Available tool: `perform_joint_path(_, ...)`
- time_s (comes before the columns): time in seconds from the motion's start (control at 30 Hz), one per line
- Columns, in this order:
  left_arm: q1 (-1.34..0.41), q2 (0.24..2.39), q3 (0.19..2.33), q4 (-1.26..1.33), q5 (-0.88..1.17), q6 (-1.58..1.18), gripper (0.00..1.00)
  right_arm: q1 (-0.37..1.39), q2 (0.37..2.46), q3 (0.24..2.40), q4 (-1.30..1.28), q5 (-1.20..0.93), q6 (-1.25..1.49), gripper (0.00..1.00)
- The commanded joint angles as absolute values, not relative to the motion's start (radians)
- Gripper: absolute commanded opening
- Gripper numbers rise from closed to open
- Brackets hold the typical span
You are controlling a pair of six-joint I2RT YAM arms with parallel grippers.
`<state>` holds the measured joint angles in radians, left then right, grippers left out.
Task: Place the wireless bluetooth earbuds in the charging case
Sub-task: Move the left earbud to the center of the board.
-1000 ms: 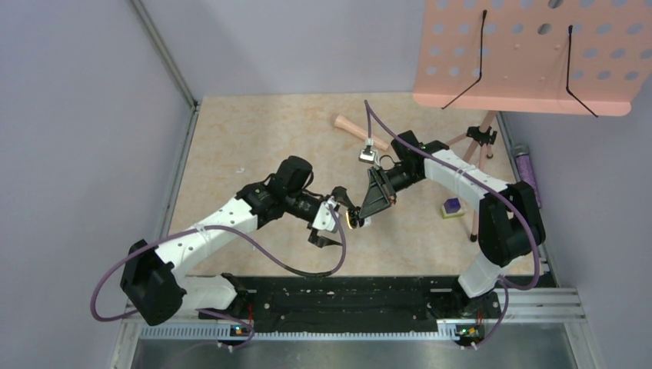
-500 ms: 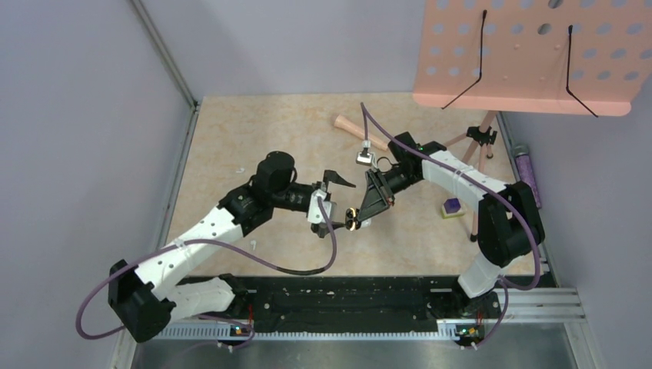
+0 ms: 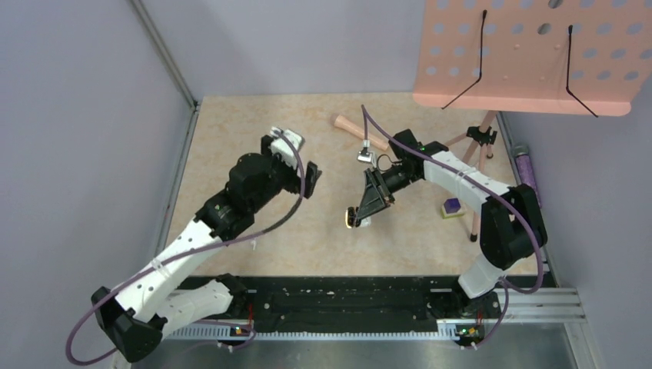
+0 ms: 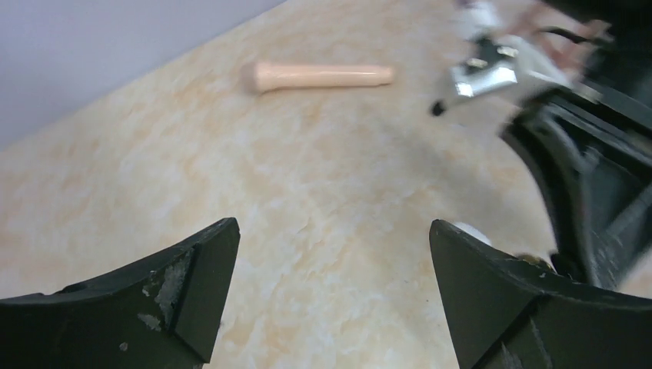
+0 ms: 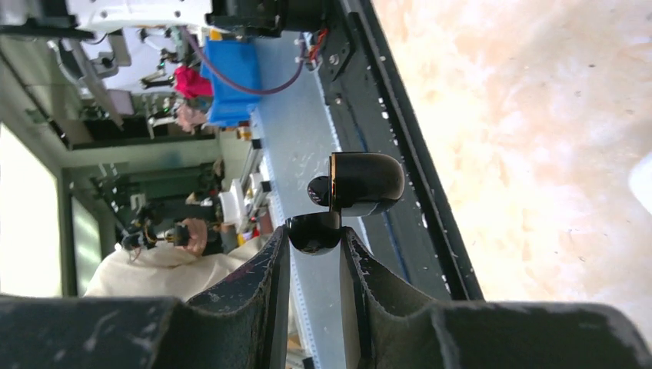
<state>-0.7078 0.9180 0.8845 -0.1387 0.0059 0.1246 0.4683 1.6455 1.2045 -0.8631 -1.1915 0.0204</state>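
Note:
A glossy black charging case (image 5: 361, 184) with a gold rim has its lid swung open. My right gripper (image 5: 314, 240) is shut on its lower half and holds it above the table, mid-table in the top view (image 3: 352, 218). My left gripper (image 3: 298, 160) stands wide open and empty at the back left, well apart from the case; its fingers (image 4: 192, 269) frame bare table. A small white rounded thing (image 4: 470, 229) lies on the table near the right gripper (image 3: 363, 209) and peeks out at the edge of the right wrist view (image 5: 643, 181). Whether it is one of the earbuds I cannot tell.
A wooden handle (image 3: 352, 127) lies at the back of the table (image 4: 319, 75). A pink perforated stand (image 3: 530, 54) on a tripod (image 3: 480, 138) overhangs the back right. A small purple block (image 3: 451, 206) sits at the right. A black rail (image 3: 346, 304) runs along the near edge.
My left arm has swung away from the case, up and toward the back left, staying open. The right gripper and the case have barely moved.

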Motion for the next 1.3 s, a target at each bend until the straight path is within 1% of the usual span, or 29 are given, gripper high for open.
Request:
perform_joint_path(0.0,-0.605,1.038,1.042,-0.415,-0.338,-0.279,0.99,0.485,1.549,1.186,-0.744,-1.05,0.148,0.0)
perform_joint_path(0.07,-0.544,1.083,1.046,-0.467,-0.398,-0.411,0.97,0.492,1.525,1.16,-0.72,-0.992,0.182,0.0)
perform_joint_path(0.13,-0.465,1.106,1.02,-0.482,-0.391,-0.541,0.95,0.498,1.5,1.13,-0.694,-0.959,0.216,0.0)
perform_joint_path(0.23,-0.378,1.188,1.041,-0.605,-0.396,-0.744,0.94,0.501,1.463,1.081,-0.645,-0.948,0.258,0.0)
perform_joint_path(0.33,-0.369,1.31,1.108,-0.738,-0.443,-0.836,0.97,0.501,1.445,1.049,-0.606,-0.946,0.285,0.0)
perform_joint_path(0.4,-0.365,1.375,1.129,-0.775,-0.475,-0.89,0.98,0.5,1.443,1.04,-0.595,-0.946,0.293,0.0)
perform_joint_path(0.43,-0.36,1.406,1.142,-0.796,-0.495,-0.923,0.97,0.501,1.445,1.04,-0.594,-0.946,0.294,0.0)
perform_joint_path(0.47,-0.354,1.435,1.149,-0.814,-0.514,-0.96,0.93,0.501,1.446,1.04,-0.594,-0.946,0.296,0.0)
perform_joint_path(0.53,-0.337,1.474,1.147,-0.806,-0.525,-0.985,0.78,0.503,1.446,1.04,-0.592,-0.95,0.298,0.0)
perform_joint_path(0.57,-0.327,1.49,1.146,-0.803,-0.527,-1.003,0.73,0.504,1.448,1.039,-0.592,-0.951,0.299,0.0)
perform_joint_path(0.63,-0.308,1.519,1.15,-0.797,-0.535,-1.027,0.68,0.505,1.448,1.036,-0.592,-0.957,0.298,0.0)
perform_joint_path(0.77,-0.26,1.602,1.172,-0.735,-0.44,-0.976,0.67,0.509,1.453,1.024,-0.592,-0.972,0.297,0.0)
perform_joint_path(0.87,-0.255,1.678,1.225,-0.759,-0.427,-0.964,0.66,0.512,1.457,1.022,-0.592,-0.978,0.295,0.0)
perform_joint_path(0.97,-0.252,1.71,1.229,-0.731,-0.4,-0.953,0.63,0.512,1.458,1.021,-0.592,-0.986,0.294,0.0)
perform_joint_path(1.07,-0.249,1.74,1.238,-0.734,-0.406,-0.965,0.57,0.512,1.464,1.023,-0.592,-0.993,0.293,0.0)
perform_joint_path(1.2,-0.24,1.761,1.238,-0.727,-0.414,-0.975,0.56,0.515,1.47,1.026,-0.591,-1.0,0.291,0.0)
perform_joint_path(1.27,-0.234,1.771,1.235,-0.722,-0.42,-0.982,0.53,0.517,1.473,1.024,-0.592,-1.0,0.291,0.0)
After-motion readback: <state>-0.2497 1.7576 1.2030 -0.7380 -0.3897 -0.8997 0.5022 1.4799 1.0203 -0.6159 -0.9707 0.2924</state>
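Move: About 17 cm to the left hand's left, 11 cm ahead and some 31 cm below lies the black left earbud. At that same depth, the white earbud sits some 20 cm left and 3 cm back of the hand, and the white case about 9 cm right and 3 cm ahead. For the right hand, the black earbud is roughly 18 cm ahead, 23 cm left and 20 cm down. Swinging left and forward away from the right hand, then diving, the empty left hand goes down about 24 cm in all towards the black earbud, ending some 17 cm farther left. It turns about 80 degrees counter-clockwise, tips its fingers steeply down and narrows them to roughly half open, still clear of the earbud. The right hand keeps its pinch on the black case, sinking a couple of centimetres as it turns slightly clockwise. ##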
